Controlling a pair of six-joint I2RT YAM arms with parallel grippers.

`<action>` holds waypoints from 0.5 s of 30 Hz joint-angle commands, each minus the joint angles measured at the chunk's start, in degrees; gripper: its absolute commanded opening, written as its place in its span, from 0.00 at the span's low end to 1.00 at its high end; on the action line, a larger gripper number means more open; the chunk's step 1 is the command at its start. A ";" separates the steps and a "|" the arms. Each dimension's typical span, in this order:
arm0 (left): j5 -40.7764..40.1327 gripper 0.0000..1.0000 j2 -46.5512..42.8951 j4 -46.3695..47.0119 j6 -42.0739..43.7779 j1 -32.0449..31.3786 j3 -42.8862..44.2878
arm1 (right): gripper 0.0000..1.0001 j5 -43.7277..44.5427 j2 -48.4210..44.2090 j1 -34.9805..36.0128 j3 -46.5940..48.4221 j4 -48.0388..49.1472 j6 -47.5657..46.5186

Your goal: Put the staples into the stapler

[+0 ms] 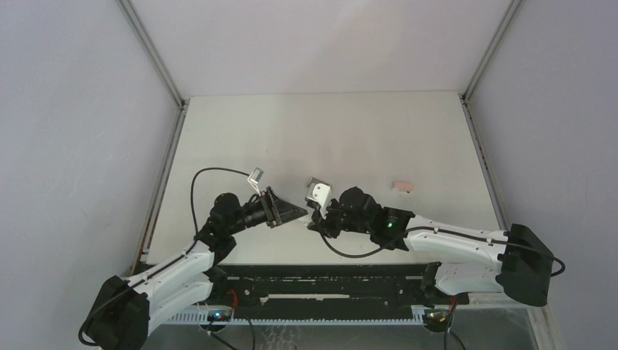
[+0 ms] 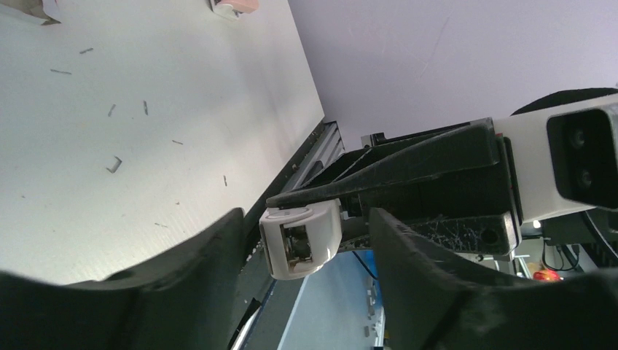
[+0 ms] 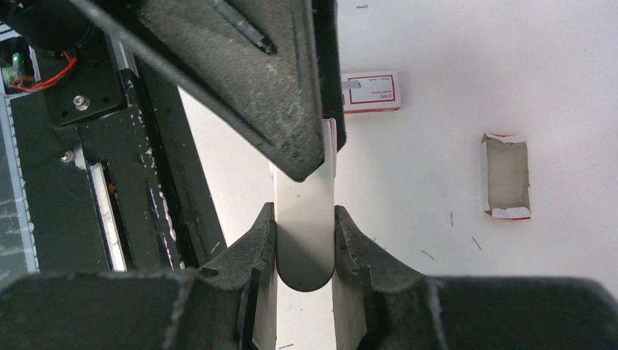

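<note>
My right gripper (image 3: 304,215) is shut on the white stapler (image 3: 306,240) and holds it above the table, near the front middle in the top view (image 1: 318,192). My left gripper (image 2: 304,219) is open. Its fingers (image 2: 182,270) stand either side of the stapler's open white end (image 2: 302,240) without touching it. In the top view the left gripper (image 1: 295,213) meets the right gripper (image 1: 318,209) tip to tip. A red and white staple box (image 3: 372,91) lies on the table. Loose staples (image 2: 114,165) are scattered on the table.
An open, empty cardboard tray (image 3: 506,175) lies near the staple box. A small pinkish box (image 1: 402,187) lies to the right of the grippers. The black rail (image 1: 328,288) runs along the table's near edge.
</note>
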 commanded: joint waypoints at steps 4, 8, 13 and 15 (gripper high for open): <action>2.23 0.53 0.43 3.50 -1.65 -0.44 1.35 | 0.00 0.24 -2.29 1.21 0.17 1.74 -2.34; 2.51 0.44 0.45 3.52 -1.90 -0.53 0.95 | 0.01 1.00 -2.66 1.23 0.17 1.85 -1.92; 3.25 0.41 0.69 3.51 -1.98 -0.70 0.83 | 0.06 1.78 -3.05 1.22 0.16 1.51 -1.87; 4.09 0.48 1.23 3.55 -1.78 -0.87 1.06 | 0.06 1.84 -3.07 1.23 0.18 1.50 -1.94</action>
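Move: The stapler, still gripped by the right hand, has its open front end already between the left fingertips. Its middle lies about 2 cm to the right of the left hand point, level in height, and some 2 cm left of the right hand point and 1 cm below it. From the left hand, the staple box lies about 4 cm ahead and 6 cm left, the empty tray roughly 12 cm ahead and 5 cm right, both some 14 cm below on the table. Close the left gripper on the stapler's front end, from about 70 to 45 percent open, until both fingertips pinch its sides. Keep the left hand in place as you do, shifting no more than about half a centimetre, and keep the right hand's hold on the other end steady. ##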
